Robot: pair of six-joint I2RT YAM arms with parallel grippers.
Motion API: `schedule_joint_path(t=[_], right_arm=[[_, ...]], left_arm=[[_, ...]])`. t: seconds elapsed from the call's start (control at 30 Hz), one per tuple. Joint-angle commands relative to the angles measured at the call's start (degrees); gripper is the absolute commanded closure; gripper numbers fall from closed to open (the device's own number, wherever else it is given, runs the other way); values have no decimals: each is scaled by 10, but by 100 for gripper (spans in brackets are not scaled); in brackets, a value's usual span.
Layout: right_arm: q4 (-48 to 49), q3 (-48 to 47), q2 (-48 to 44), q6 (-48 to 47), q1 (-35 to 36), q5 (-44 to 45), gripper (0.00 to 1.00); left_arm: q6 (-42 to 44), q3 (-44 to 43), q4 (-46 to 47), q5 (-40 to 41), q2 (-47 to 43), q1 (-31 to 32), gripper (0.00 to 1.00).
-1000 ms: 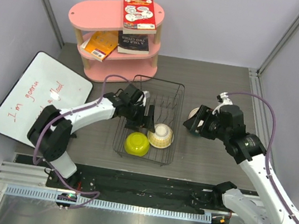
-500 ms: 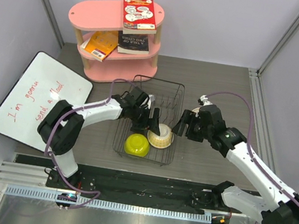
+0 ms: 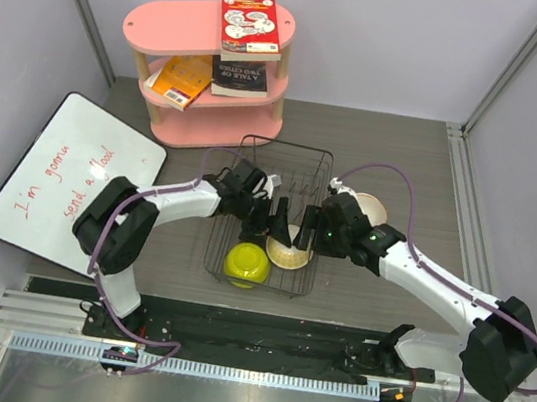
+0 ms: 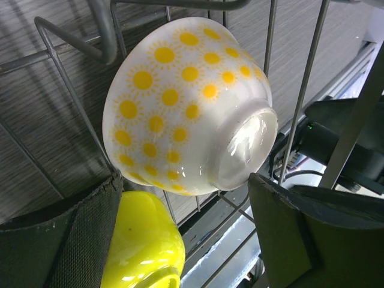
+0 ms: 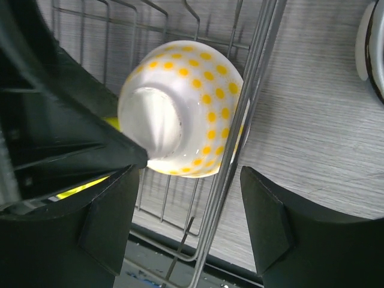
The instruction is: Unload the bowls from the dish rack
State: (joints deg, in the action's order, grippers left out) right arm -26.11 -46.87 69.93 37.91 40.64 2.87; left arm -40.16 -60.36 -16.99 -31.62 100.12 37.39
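The black wire dish rack (image 3: 326, 169) holds two bowls at its near end. One is a bright yellow-green bowl (image 3: 246, 262) (image 4: 141, 243). The other is a white bowl with yellow dots (image 3: 290, 251) (image 4: 186, 102) (image 5: 183, 108), lying bottom up. My left gripper (image 3: 272, 218) (image 4: 189, 234) is open inside the rack, just left of the dotted bowl, holding nothing. My right gripper (image 3: 310, 230) (image 5: 192, 222) is open over the rack's right wall, its fingers straddling the wire rim beside the same bowl. A third bowl (image 3: 370, 208) (image 5: 373, 48) sits on the table right of the rack.
A pink shelf (image 3: 209, 30) with books stands behind the rack. A whiteboard (image 3: 70, 176) lies at the left. Upright tines (image 3: 297, 180) fill the rack's far half. Both grippers are close together over the dotted bowl.
My right arm has swung left from the bowl on the table to the rack's right wall. My left gripper has slid right toward the dotted bowl. Both stayed open.
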Motion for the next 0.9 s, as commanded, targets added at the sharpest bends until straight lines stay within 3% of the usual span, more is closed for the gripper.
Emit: schedule_joint_path(t=[0.0, 0.27, 0.4, 0.73, 0.87], right_arm=[[33, 5, 20, 14, 13, 35, 27], [56, 20, 49, 35, 24, 48, 28], [62, 26, 60, 37, 27, 56, 28], [65, 13, 80, 29, 29, 74, 28], [70, 9, 86, 30, 29, 75, 28]], left_arm=[[-1, 17, 49, -34, 17, 3, 17], [-9, 27, 88, -82, 33, 3, 27], [-19, 38, 111, -90, 36, 3, 43], [-51, 36, 155, -96, 34, 2, 72], [-56, 38, 154, -93, 29, -2, 74]])
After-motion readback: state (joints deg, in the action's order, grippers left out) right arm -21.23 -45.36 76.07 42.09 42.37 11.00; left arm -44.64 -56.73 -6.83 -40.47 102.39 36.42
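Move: The yellow-dotted bowl lies upside down in the rack between the hands, about 4 cm left, 1 cm ahead and 7 cm below the right hand; it is some 4 cm right, 1 cm ahead and 3 cm below the left. The lime bowl sits about 5 cm left and 4 cm back of the left hand, 4 cm lower. From the right hand, the rack's right rail runs about 1 cm right and 3 cm below, and the stacked bowls stand some 10 cm right, 9 cm ahead and 7 cm down. The right hand's inner fingertip comes to the foot of the yellow-dotted bowl as the hand sinks about 3 cm, then edges forward nearly 2 cm, staying wide open with its outer finger outside the rack's right rail. The left hand shifts just over 1 cm right, seeming to push at the bowl's left side, while its fingers close from wide to nearly shut between the two bowls without gripping either. ##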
